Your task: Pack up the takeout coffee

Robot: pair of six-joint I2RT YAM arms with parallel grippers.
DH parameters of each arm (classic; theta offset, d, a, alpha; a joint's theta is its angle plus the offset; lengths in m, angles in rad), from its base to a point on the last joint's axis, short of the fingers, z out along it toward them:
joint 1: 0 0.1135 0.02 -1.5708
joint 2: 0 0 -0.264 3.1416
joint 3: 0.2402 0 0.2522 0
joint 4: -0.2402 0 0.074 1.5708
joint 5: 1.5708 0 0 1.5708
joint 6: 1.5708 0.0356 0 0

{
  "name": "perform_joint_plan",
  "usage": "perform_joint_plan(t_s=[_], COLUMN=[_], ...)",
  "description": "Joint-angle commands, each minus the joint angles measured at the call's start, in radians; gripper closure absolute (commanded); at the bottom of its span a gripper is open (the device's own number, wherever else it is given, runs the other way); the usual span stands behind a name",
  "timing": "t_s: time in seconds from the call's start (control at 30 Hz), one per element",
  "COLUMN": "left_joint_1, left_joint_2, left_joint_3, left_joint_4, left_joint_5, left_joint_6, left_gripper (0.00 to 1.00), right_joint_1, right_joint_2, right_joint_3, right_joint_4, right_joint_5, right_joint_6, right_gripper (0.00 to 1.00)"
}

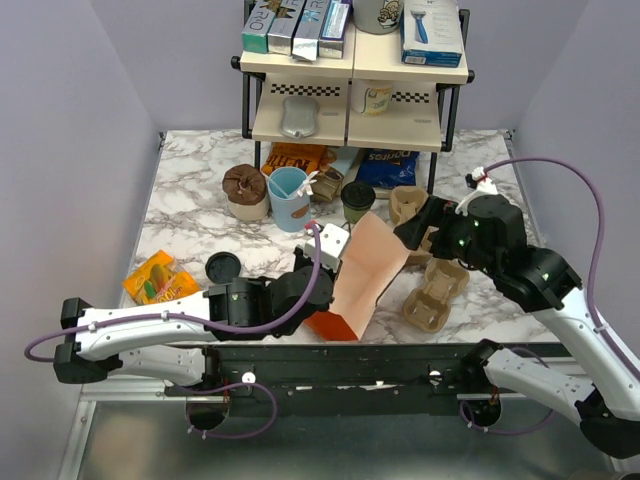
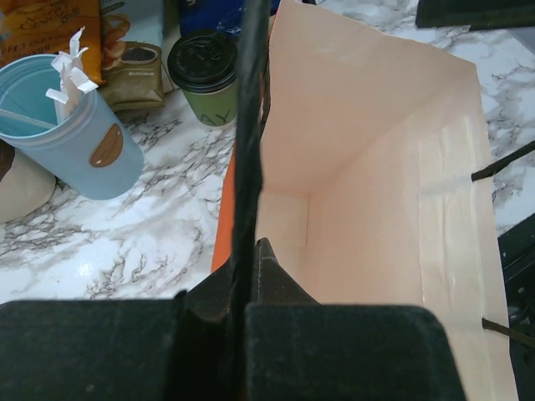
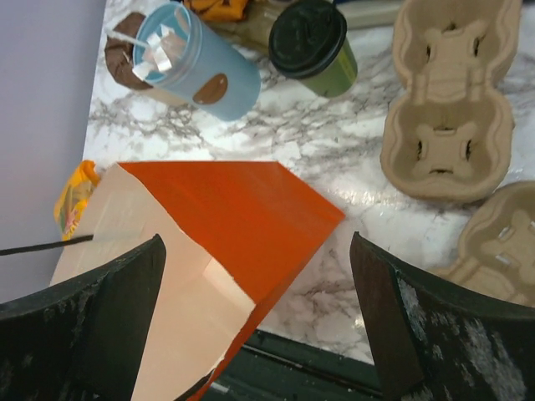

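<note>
The takeout coffee (image 1: 357,200) (image 2: 205,79) (image 3: 313,46), olive-green with a black lid, stands upright on the marble table behind the bag. An orange paper bag (image 1: 360,275) (image 3: 242,209) stands open, its pale inside (image 2: 368,167) showing nothing in it. My left gripper (image 1: 318,262) (image 2: 251,246) is shut on the bag's black handle strap (image 2: 251,125) at the near rim. My right gripper (image 1: 418,228) (image 3: 257,242) hovers open above the bag's right side, nothing between its fingers (image 3: 393,309), to the right of the coffee.
A light blue cup with a stirrer (image 1: 288,197) (image 2: 75,134) (image 3: 188,58) stands left of the coffee. Pulp cup carriers (image 1: 437,290) (image 3: 451,92) lie right of the bag. A loose black lid (image 1: 222,267), a snack packet (image 1: 158,280) and a shelf rack (image 1: 355,90) are nearby.
</note>
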Motion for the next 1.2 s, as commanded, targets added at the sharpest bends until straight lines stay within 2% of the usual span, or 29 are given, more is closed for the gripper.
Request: perform_joint_plan(t_s=[0.0, 0.13, 0.3, 0.4, 0.43, 0.5, 0.53, 0.67, 0.7, 0.77, 0.8, 0.87, 0.9, 1.07, 1.17], left_joint_1=[-0.042, -0.052, -0.059, -0.064, -0.064, -0.066, -0.067, -0.076, -0.078, -0.084, -0.085, -0.087, -0.087, -0.087, -0.087], left_joint_2=[0.025, 0.057, 0.057, 0.039, 0.035, 0.022, 0.019, -0.006, -0.024, -0.049, -0.076, -0.096, -0.112, -0.159, -0.224], left_joint_3=[0.047, 0.082, 0.08, 0.053, 0.047, 0.036, 0.024, 0.001, -0.004, -0.025, -0.033, -0.045, -0.045, -0.004, 0.013], left_joint_4=[0.068, 0.012, 0.007, 0.039, 0.053, 0.062, 0.068, 0.047, 0.041, 0.035, 0.029, -0.011, -0.033, -0.154, -0.1], left_joint_5=[-0.114, -0.186, -0.201, -0.198, -0.188, -0.171, -0.166, -0.175, -0.177, -0.163, -0.157, -0.125, -0.111, -0.013, 0.068], left_joint_6=[-0.064, -0.102, -0.124, -0.115, -0.11, -0.112, -0.113, -0.147, -0.159, -0.174, -0.181, -0.216, -0.23, -0.29, -0.258], left_gripper=[1.0, 1.0, 1.0, 1.0, 1.0, 1.0, 1.0, 1.0, 0.95, 0.79, 0.54, 0.28, 0.02, 0.01, 0.01], right_joint_1=[-0.001, -0.001, -0.001, -0.001, -0.001, -0.001, -0.001, -0.001, -0.001, -0.001, -0.003, -0.001, 0.0, 0.019, 0.039], right_joint_2=[0.03, 0.043, 0.02, 0.049, 0.053, 0.063, 0.063, 0.049, 0.049, 0.05, 0.05, 0.052, 0.052, 0.04, 0.037], right_joint_3=[-0.022, -0.006, -0.044, -0.067, -0.071, -0.075, -0.078, -0.104, -0.105, -0.11, -0.113, -0.119, -0.127, -0.144, -0.134], right_joint_4=[-0.054, -0.076, -0.068, -0.069, -0.056, -0.04, -0.007, 0.131, 0.154, 0.205, 0.22, 0.265, 0.276, 0.349, 0.366], right_joint_5=[-0.092, -0.131, -0.128, -0.131, -0.131, -0.138, -0.149, -0.304, -0.324, -0.361, -0.371, -0.425, -0.437, -0.458, -0.413], right_joint_6=[0.027, 0.013, -0.004, -0.012, -0.016, -0.037, -0.051, -0.169, -0.206, -0.234, -0.26, -0.289, -0.309, -0.358, -0.393], right_gripper=[0.02, 0.04, 0.09, 0.25, 0.36, 0.5, 0.61, 0.91, 0.97, 0.99, 0.99, 0.99, 0.99, 0.99, 0.99])
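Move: The paper bag's far right rim corner hangs just under the open right fingers: about 5 cm down, 2 cm left and 1 cm back. From the right hand, the black-lidded cup stands some 11 cm ahead and 7 cm left, and the nearer cup tray 6 cm back and 10 cm right. The left fingers are still shut at the bag's left rim and cord; from them the corner lies roughly 10 cm right and 4 cm ahead. The bag's far right rim corner is taken by the right hand, which sinks about 5 cm onto it, closes from wide open and pinches it, then carries it some 5 cm left and 3 cm up while turning about 20 degrees counter-clockwise. The left hand first rises a little, then opens wide, lets go of the left rim and backs off left and back by 3 to 4 cm. ##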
